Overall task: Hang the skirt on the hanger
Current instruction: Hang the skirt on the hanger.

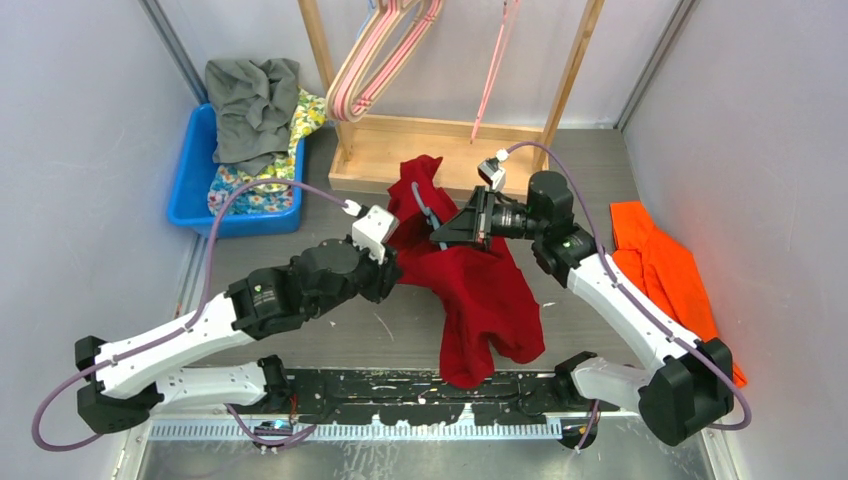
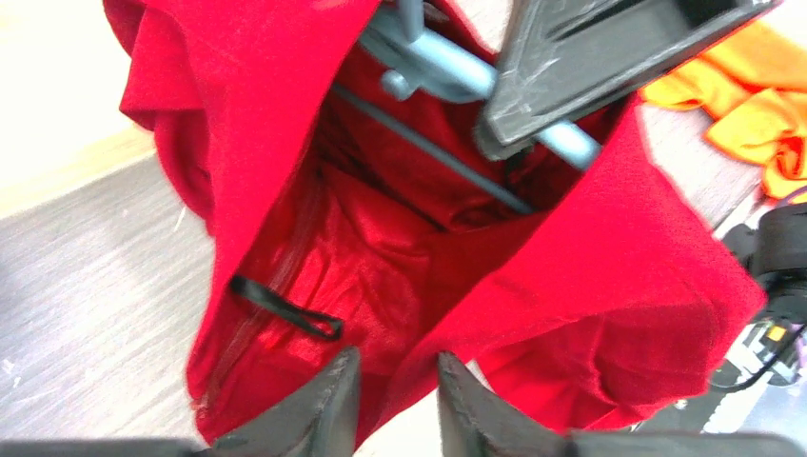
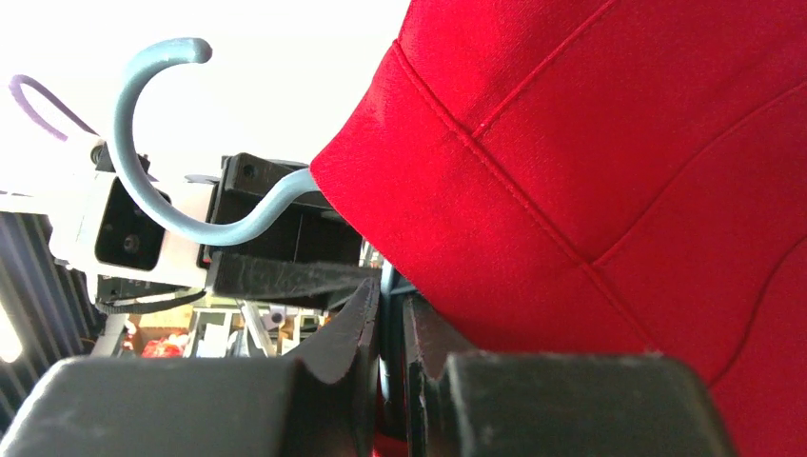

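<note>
The red skirt [image 1: 480, 290] hangs bunched between my two grippers above the table's middle. In the left wrist view its waist opening [image 2: 381, 238] gapes, showing the lining and a black loop [image 2: 285, 309]. My left gripper [image 2: 398, 381] is partly open around a fold of the skirt's edge; it shows from above as the left gripper [image 1: 392, 268] at the cloth's left side. The blue-grey hanger [image 3: 143, 124] has its hook free and its bars [image 2: 447, 71] inside the skirt. My right gripper [image 3: 392, 314] is shut on the hanger's bar and sits at the skirt's top [image 1: 450, 232].
A wooden rack [image 1: 440, 150] stands at the back with pink hangers [image 1: 375, 60] on it. A blue bin [image 1: 190, 190] of clothes sits at the back left. An orange garment [image 1: 665, 265] lies on the right, by the right arm.
</note>
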Available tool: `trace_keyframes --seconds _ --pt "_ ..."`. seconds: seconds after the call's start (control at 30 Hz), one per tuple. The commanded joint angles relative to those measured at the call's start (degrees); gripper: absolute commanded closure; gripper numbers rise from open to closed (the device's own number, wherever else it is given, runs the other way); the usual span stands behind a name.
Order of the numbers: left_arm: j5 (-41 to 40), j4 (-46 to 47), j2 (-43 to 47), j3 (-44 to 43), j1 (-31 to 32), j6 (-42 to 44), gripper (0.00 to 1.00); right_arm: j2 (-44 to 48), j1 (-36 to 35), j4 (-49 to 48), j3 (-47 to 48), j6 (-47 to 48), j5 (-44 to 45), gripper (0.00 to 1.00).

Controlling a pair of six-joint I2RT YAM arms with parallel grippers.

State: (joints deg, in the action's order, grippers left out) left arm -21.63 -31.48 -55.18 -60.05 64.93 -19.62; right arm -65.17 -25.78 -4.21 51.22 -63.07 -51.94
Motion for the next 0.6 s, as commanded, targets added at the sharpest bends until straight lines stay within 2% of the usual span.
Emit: trace_keyframes --seconds 0.0,0.1,0.17,0.5,0.53,0.57 --pt "7.8 3.1 -0.3 -5.1 -0.4 5.0 0.55 3.0 2.1 -4.7 5.0 -1.6 -4.7 0.99" --pt "11.9 4.0 -1.1 -6.3 -0.6 6.9 0.4 2.7 3.0 -5.2 5.0 -2.2 -5.4 0.99" --pt "13.9 4.4 -2.4 -7.0 -1.2 8.1 0.35 2.4 3.3 -6.9 4.6 -3.5 -5.9 0.99" --pt "24.8 6.4 -11.4 -11.0 -7.5 11.3 0.33 2.6 4.6 -9.7 4.7 -6.4 -7.9 0.99" --pt "25.5 6.6 -12.0 -11.3 -7.7 11.3 0.35 2.7 4.9 -9.8 4.8 -6.5 -8.2 0.99" --pt "26.1 6.8 -12.4 -11.5 -8.0 11.5 0.4 2.9 5.2 -9.7 4.9 -6.6 -8.4 0.99"
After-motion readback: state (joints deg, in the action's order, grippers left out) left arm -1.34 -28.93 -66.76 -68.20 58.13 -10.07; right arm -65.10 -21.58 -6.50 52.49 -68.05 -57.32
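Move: The skirt's near waistband edge, which the left fingers are already loosening around, runs off about 5 cm to the left hand's right, 1 cm farther out and roughly level. From the same hand, the hanger's bar, gripped by the right hand, is some 7 cm to the right and 4 cm ahead; its hook is about 11 cm ahead, 4 cm right and 8 cm higher. From the right hand, that edge lies about 3 cm back, 2 cm left and 1 cm lower. The left fingers open wide off the skirt's waistband edge. The hand swings about 5 cm to the right, towards the right gripper and the hanger bar, rising some 3 cm and easing slightly back before coming down and forward again, while turning roughly 15 degrees clockwise. The right hand keeps its pinch on the hanger, lifting it about 2 cm and drifting a little right. ##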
